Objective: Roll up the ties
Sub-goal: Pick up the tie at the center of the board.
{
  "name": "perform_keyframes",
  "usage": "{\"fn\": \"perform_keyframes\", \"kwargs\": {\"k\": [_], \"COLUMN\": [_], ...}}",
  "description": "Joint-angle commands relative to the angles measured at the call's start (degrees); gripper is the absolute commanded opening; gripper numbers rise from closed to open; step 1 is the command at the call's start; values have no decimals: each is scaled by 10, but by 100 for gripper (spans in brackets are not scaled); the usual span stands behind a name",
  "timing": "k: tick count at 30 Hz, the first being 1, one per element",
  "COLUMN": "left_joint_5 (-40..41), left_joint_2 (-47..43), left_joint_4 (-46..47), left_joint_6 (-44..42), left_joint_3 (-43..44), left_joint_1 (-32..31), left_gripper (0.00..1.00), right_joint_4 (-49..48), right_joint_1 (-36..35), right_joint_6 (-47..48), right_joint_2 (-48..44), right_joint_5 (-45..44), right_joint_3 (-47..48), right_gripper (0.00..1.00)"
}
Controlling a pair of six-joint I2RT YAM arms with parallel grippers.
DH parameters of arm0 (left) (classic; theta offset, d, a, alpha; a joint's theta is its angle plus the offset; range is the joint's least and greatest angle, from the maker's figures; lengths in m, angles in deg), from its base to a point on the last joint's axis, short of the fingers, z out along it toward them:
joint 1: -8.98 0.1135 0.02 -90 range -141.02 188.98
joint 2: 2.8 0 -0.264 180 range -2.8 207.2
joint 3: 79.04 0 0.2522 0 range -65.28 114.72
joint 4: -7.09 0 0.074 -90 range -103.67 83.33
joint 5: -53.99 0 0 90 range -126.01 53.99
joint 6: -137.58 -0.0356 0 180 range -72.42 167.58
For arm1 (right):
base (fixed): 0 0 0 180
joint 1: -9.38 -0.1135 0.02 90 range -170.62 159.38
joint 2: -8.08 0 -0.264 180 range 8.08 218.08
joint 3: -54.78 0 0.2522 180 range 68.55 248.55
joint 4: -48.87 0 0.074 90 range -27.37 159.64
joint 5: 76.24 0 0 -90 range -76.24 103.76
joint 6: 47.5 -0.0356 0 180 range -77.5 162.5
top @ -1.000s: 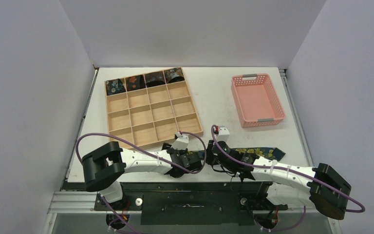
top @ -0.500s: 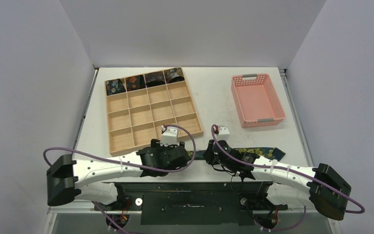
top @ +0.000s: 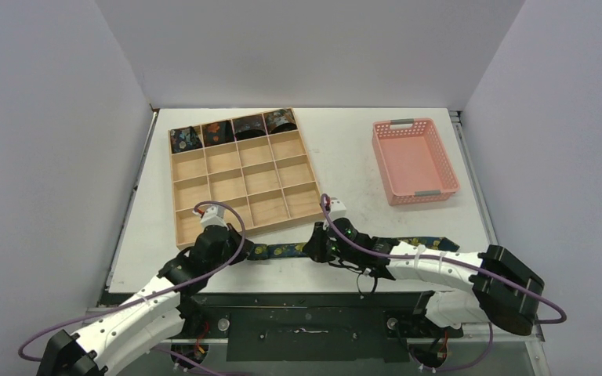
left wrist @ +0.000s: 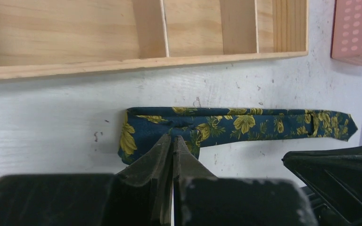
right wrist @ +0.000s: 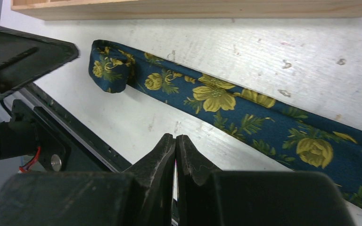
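Observation:
A navy tie [top: 278, 251] with yellow flowers lies stretched along the table's near edge, and its left end is folded over into a small lump [right wrist: 111, 66]. My left gripper [top: 241, 252] is shut. Its tips [left wrist: 173, 137] sit at the near edge of that folded end [left wrist: 136, 134], and I see no fabric between them. My right gripper [top: 311, 249] is shut and empty, hovering over bare table [right wrist: 176, 136] just on the near side of the tie's strip [right wrist: 217, 99]. Several rolled ties [top: 216, 131] fill the back row of the wooden tray.
The wooden compartment tray [top: 204, 227] stands just beyond the tie, its near wall [left wrist: 122, 66] close to my left gripper. A pink plastic basket [top: 384, 168] sits at the back right. The table's black front edge [right wrist: 66, 141] runs right beside the tie.
My left gripper has turned and shifted a little to the left near the tie's left end, and its jaws have closed. The right gripper has shifted left along the tie.

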Motion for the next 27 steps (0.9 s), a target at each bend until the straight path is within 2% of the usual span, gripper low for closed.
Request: {"fn": "perform_keyframes", "kwargs": {"k": [1, 10, 18, 23, 27], "left_joint_5": [-107, -124, -109, -101, -73], "left_joint_2": [41, 122, 72, 51, 0], "left_joint_4": [136, 198, 157, 120, 63], "left_joint_6": [-3, -10, -24, -24, -21], "left_joint_3": [-14, -14, -14, -17, -12], "left_joint_1": [12, 12, 13, 13, 13], "left_gripper": [0, 0, 0, 0, 0], "right_joint_4": [-49, -91, -127, -157, -160], "right_joint_1": [-14, -45, -50, -47, -42], "right_joint_6": [-5, -30, -65, -88, -93], "right_joint_2": [27, 124, 231, 273, 285], "right_joint_5": [15, 40, 65, 75, 74], "right_joint_3": [40, 110, 174, 180, 174], "right_gripper": [5, 5, 5, 5, 5]}}
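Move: The rolled left end of the tie lies about 3 cm ahead and 3 cm to the right of the left hand, some 5 cm below it. From the right hand the roll is roughly 13 cm to the left, 3 cm ahead and 5 cm lower, while the flat strip's middle lies about 15 cm to the right and 3 cm ahead. The board's near edge runs some 6 cm beyond the roll, its middle 3 cm to the roll's left. Bring the shut right gripper about 11 cm left along the near side of the tie towards its rolled end, staying level at first, then sinking some 3 cm to the roll's near side. Meanwhile ease the shut left gripper about 4 cm right to the roll, dipping some 2 cm and rising again. Keep both grippers closed. ##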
